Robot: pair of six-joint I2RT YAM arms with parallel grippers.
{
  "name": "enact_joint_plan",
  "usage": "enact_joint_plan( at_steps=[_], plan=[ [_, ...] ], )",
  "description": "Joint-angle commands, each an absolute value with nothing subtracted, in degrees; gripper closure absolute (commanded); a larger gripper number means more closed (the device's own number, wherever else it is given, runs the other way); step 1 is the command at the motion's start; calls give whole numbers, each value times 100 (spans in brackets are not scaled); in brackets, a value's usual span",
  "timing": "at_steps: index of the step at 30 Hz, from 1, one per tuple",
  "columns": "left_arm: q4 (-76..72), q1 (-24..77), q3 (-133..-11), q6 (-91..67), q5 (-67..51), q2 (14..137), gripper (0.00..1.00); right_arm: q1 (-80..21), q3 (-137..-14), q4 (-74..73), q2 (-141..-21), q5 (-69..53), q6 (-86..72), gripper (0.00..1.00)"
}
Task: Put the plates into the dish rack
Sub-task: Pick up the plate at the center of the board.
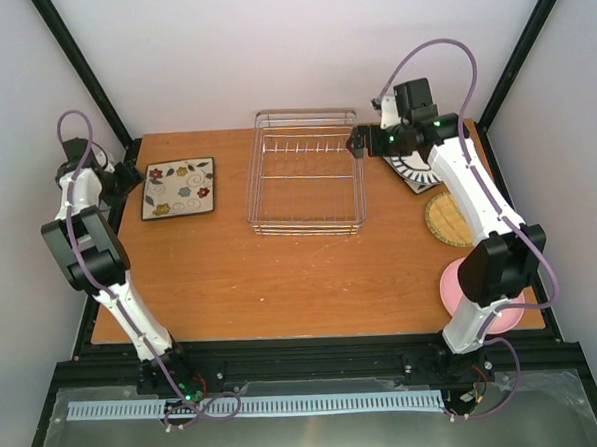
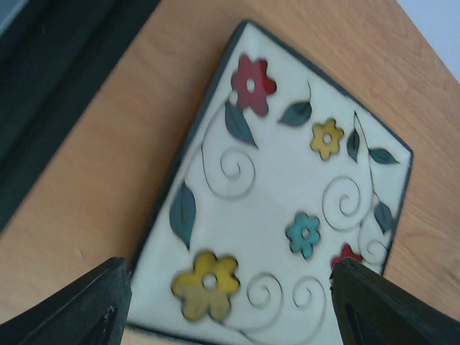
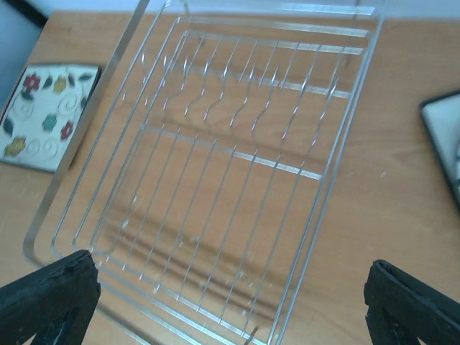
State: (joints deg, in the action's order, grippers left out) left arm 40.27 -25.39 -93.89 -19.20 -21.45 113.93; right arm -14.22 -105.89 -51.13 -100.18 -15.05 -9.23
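The empty silver dish rack [image 1: 307,225] sits at the middle back of the table, and the right wrist view looks down on its wires [image 3: 215,147]. My right gripper [image 1: 357,142] [image 3: 233,295] hangs open over the rack's right rim, holding nothing. The square floral plate [image 1: 178,188] [image 2: 280,208] [image 3: 43,118] lies flat to the left of the rack. My left gripper [image 1: 131,177] [image 2: 230,287] stands open at that plate's left edge, a finger on either side of the near corner. Partly under the right arm lie the striped plate [image 1: 416,172] [image 3: 442,144], the tan plate [image 1: 443,219] and the pink plate [image 1: 452,286].
Black frame posts rise at the back corners, and a dark rail [image 2: 50,86] runs along the table's left edge close to the left gripper. The right arm's links cover parts of the three right-hand plates.
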Motion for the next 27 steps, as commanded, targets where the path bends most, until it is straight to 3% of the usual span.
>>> enact_joint_plan(
  at_steps=[1,27],
  plan=[
    [4552,-2601,-10173,-1261,-1924,11941,23,-1262,-9815,-4617,-9648,-2275,-930,0],
    [4444,-2601,-10324,-839,-2348,13113,27,-1208,-9735,-4506,-9698,-2441,-1004,0]
  ],
)
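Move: The square flowered plate is the target; its middle lies about 5 cm ahead of the left gripper, 8 cm to its right and 12 cm below, so its left rim is almost under the fingers. The black side rail runs about 8 cm to that gripper's left, level with it, and the dish rack stands roughly 42 cm to its right and 8 cm ahead. From the right gripper the plate is some 45 cm left, 9 cm ahead and 28 cm lower. Bring the left gripper down about 9 cm, almost straight, onto the flowered plate's left rim, starting with a small reach forward and tipping the fingers some 8 degrees steeper with a slight clockwise turn. Keep the fingers open so the rim comes between them. Meanwhile let the right gripper, open and empty, sink about 3 cm and draw back 2 cm beside the rack, then hold still. ##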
